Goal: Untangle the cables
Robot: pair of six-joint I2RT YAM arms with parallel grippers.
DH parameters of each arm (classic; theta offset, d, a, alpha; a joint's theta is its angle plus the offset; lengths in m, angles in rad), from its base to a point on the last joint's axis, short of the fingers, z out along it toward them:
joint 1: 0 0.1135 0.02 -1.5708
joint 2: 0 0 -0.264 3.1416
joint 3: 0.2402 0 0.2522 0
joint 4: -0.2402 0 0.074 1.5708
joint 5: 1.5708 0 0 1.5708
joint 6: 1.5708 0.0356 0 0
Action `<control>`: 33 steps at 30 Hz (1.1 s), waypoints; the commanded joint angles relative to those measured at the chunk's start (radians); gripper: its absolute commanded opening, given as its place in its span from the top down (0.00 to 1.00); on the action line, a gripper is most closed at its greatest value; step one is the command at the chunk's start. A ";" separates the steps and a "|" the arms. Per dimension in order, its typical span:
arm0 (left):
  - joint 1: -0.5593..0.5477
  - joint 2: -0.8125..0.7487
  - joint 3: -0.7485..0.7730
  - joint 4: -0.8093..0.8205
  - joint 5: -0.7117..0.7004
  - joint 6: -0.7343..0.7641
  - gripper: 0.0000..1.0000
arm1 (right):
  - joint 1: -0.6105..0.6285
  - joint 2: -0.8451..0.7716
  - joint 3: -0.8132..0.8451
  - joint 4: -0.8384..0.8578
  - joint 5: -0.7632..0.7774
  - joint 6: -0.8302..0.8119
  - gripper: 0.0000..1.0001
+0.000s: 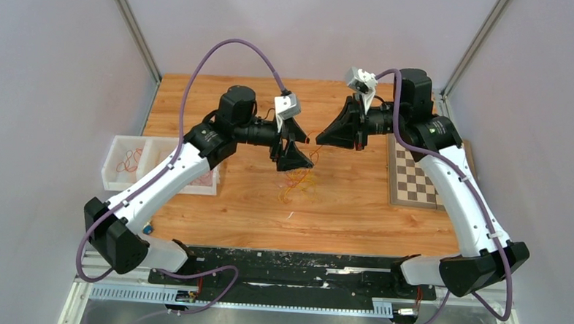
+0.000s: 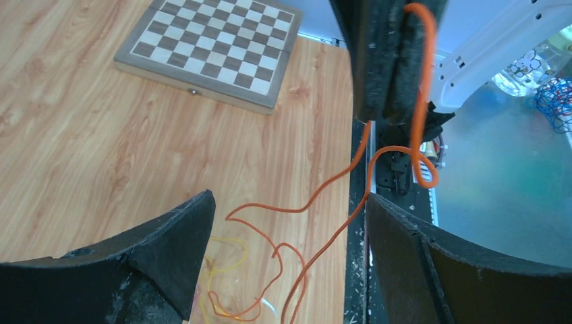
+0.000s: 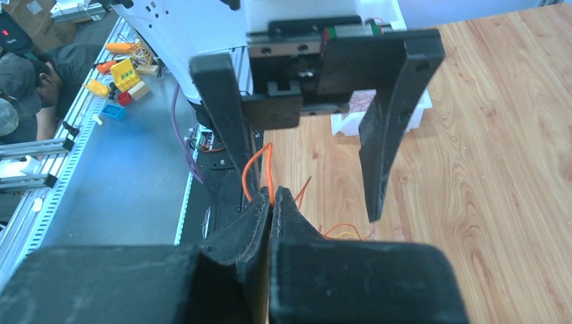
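Note:
The cables lie in a small tangle [image 1: 298, 181] of orange, yellow and pink on the wooden table, below both grippers. My right gripper [image 3: 272, 194] is shut on an orange cable [image 3: 270, 185], pinched at the fingertips. In the left wrist view the orange cable [image 2: 301, 210] hangs from the right gripper [image 2: 386, 115] down to the table, beside a yellow cable [image 2: 245, 253]. My left gripper [image 2: 289, 199] faces the right one, open wide. The orange strands pass between its fingers [image 3: 388, 135] without touching them. In the top view the left gripper [image 1: 306, 150] and the right gripper [image 1: 319, 138] almost meet.
A white two-compartment tray [image 1: 117, 143] with red cables inside stands at the table's left edge, next to the left arm. A chessboard [image 1: 413, 178] lies at the right edge under the right arm. A black rail runs along the table's near edge.

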 commanded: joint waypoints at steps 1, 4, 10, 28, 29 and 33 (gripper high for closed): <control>-0.014 0.038 0.033 0.095 0.051 -0.062 0.16 | 0.003 0.000 0.048 0.042 -0.055 0.021 1.00; -0.017 0.056 0.041 0.124 0.074 -0.078 0.27 | 0.004 0.001 0.062 0.046 -0.060 0.029 1.00; -0.018 0.051 0.056 0.188 0.127 -0.131 0.74 | -0.010 0.004 0.073 0.054 -0.063 0.044 1.00; 0.175 0.013 0.513 0.207 -0.163 -0.281 1.00 | -0.196 0.039 -0.107 0.122 0.356 0.077 0.01; 0.178 -0.011 0.463 0.199 -0.194 -0.269 1.00 | -0.196 0.040 -0.119 0.127 0.356 0.077 0.01; 0.258 -0.053 0.251 0.163 -0.259 -0.336 1.00 | -0.196 0.047 -0.165 0.140 0.353 0.085 0.01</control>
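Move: The piece of orange cable my open left fingers straddle is about 2 cm to the right of my left hand, roughly level with it. It hangs some 6 cm below my shut right hand, about 2 cm to that hand's left. From my left hand, the right fingertips holding the cable are about 4 cm right and 6 cm up. The yellow cable lies on the table, about 9 cm ahead, 1 cm left and 32 cm below; the pink cable is 2 cm left of it. My left hand eases about 2 cm right and shuts on the orange cable, while my right still pinches it. Then my right opens, letting go, and backs off forward, right and down, turning some 30 degrees clockwise. My left hauls the cable up about 24 cm, latterly also left and slightly forward overall, its fingers tipping upward. ##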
